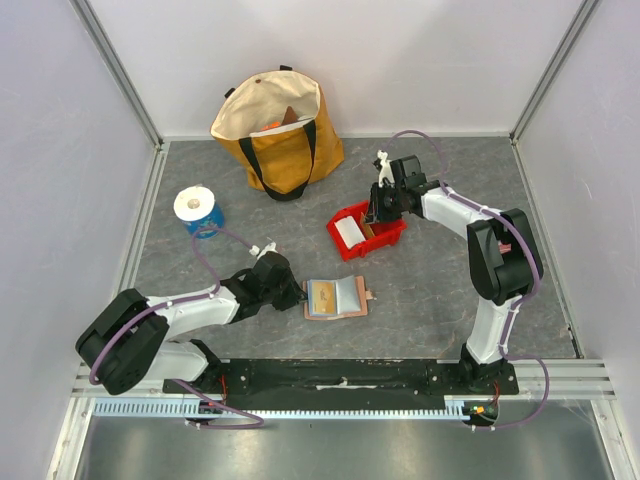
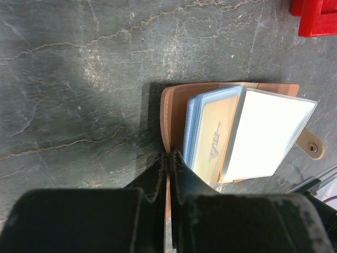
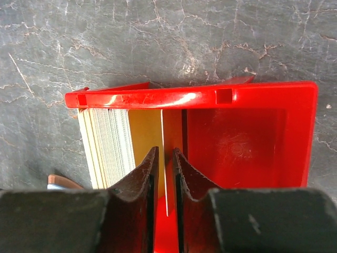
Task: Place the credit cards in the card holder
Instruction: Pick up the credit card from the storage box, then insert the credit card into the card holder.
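The tan card holder [image 1: 335, 297] lies open on the grey table, its snap tab [image 2: 311, 146] to the right. A yellowish card [image 2: 216, 137] sits in its clear sleeves beside a white leaf [image 2: 268, 134]. My left gripper [image 2: 169, 158] is shut on the holder's left flap [image 2: 171, 105]. A stack of credit cards [image 3: 105, 142] stands on edge in the red bin [image 3: 189, 97]. My right gripper [image 3: 165, 155] reaches into the bin with its jaws a little apart. One card [image 3: 166, 132] stands on edge between them, with a gap showing on each side.
A yellow tote bag [image 1: 280, 130] stands at the back of the table. A white roll on a blue base [image 1: 198, 208] sits at the left. The red bin [image 1: 392, 238] is right of centre, behind the holder; its corner [image 2: 316, 16] shows in the left wrist view.
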`<state>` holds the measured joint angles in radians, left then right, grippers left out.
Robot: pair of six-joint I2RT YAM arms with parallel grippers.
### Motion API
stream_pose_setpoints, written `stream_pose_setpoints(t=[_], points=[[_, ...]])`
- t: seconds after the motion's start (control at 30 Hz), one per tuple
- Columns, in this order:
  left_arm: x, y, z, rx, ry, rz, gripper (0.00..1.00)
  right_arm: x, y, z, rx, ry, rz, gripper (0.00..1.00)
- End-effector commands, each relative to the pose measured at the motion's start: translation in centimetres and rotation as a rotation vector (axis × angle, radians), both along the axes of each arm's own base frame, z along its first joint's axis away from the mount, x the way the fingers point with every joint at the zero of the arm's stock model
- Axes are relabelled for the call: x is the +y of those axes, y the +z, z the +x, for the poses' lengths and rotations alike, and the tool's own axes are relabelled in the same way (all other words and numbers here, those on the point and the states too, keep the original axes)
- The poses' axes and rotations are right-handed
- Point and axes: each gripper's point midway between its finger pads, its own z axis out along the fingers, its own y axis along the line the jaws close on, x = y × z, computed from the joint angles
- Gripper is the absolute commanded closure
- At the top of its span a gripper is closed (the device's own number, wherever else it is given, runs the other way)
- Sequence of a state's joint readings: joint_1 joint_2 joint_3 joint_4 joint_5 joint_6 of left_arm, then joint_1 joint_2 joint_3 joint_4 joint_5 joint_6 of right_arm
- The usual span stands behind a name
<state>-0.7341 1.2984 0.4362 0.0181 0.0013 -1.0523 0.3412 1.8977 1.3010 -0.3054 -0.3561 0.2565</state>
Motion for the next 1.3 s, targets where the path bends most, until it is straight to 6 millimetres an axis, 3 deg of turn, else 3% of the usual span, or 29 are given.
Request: stream_pose_setpoints(t=[0.0, 0.2, 0.33, 0.4, 0.6, 0.77, 0.9, 1.0, 1.2, 1.27], points=[[-0.1, 0.1, 0.5, -0.034, -0.016, 0.003, 0.98, 0.1, -0.4, 0.3, -0.013, 0.020, -0.046, 0.77], [0.0, 0.2, 0.5, -0.035, -0.015, 0.002, 0.98, 0.0, -1.1, -0.1, -0.019, 0.029, -0.150, 0.78], [0.0, 0.2, 0.4, -0.035, -0.014, 0.001, 0.98, -0.4, -0.3, 0.3, -0.070, 0.011, -0.207, 0.91], [0.0, 0.2, 0.5, -0.038, -0.016, 0.001, 0.98, -0.6, 0.9, 0.8, -0.104, -0.008, -0.213, 1.00], [0.2, 0.5, 0.3, -0.045, -0.013, -0.008, 0.98, -1.2, 6.6, 2.4, -0.246, -0.063, -0.201, 1.00], [0.3, 0.7, 0.1, -0.052, -0.016, -0.011, 0.98, -1.9, 9.9, 1.7, -0.315, -0.088, -0.187, 1.00], [0.0, 1.0, -0.3, -0.045, -0.038, -0.034, 0.98, -1.8, 12.1, -0.5, -0.328, -0.090, -0.113, 1.00], [-0.1, 1.2, -0.4, -0.051, -0.042, -0.041, 0.98, -0.4, 12.7, -3.6, -0.307, -0.070, -0.027, 1.00], [-0.7, 2.0, -0.7, -0.052, -0.055, -0.090, 0.98, 5.6, 12.5, -11.8, -0.257, -0.135, 0.198, 1.00], [-0.8, 2.4, -0.8, -0.054, -0.055, -0.109, 0.98, 6.7, 11.4, -13.7, -0.250, -0.202, 0.265, 1.00]])
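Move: My right hand, fingers parted, hangs over the credit card standing on edge in the red storage box: its middle is about 3 cm below and 1 cm back, level sideways. The box's own middle lies some 2 cm back; the white card stack is about 4 cm left and 2 cm back; the card holder waits roughly 17 cm back and 7 cm left. From my left hand, that card is some 15 cm ahead and 13 cm to the right. I sink my right fingers about 2.5 cm over the card's upper edge and shut them on it, then pull it steeply up out of the box by nearly 15 cm, fingertips tilting up. Then I swing back and left, faster and faster, over the table on the card holder's side. My left hand keeps pinching the holder's left edge, rising about a centimetre late on and easing back. ##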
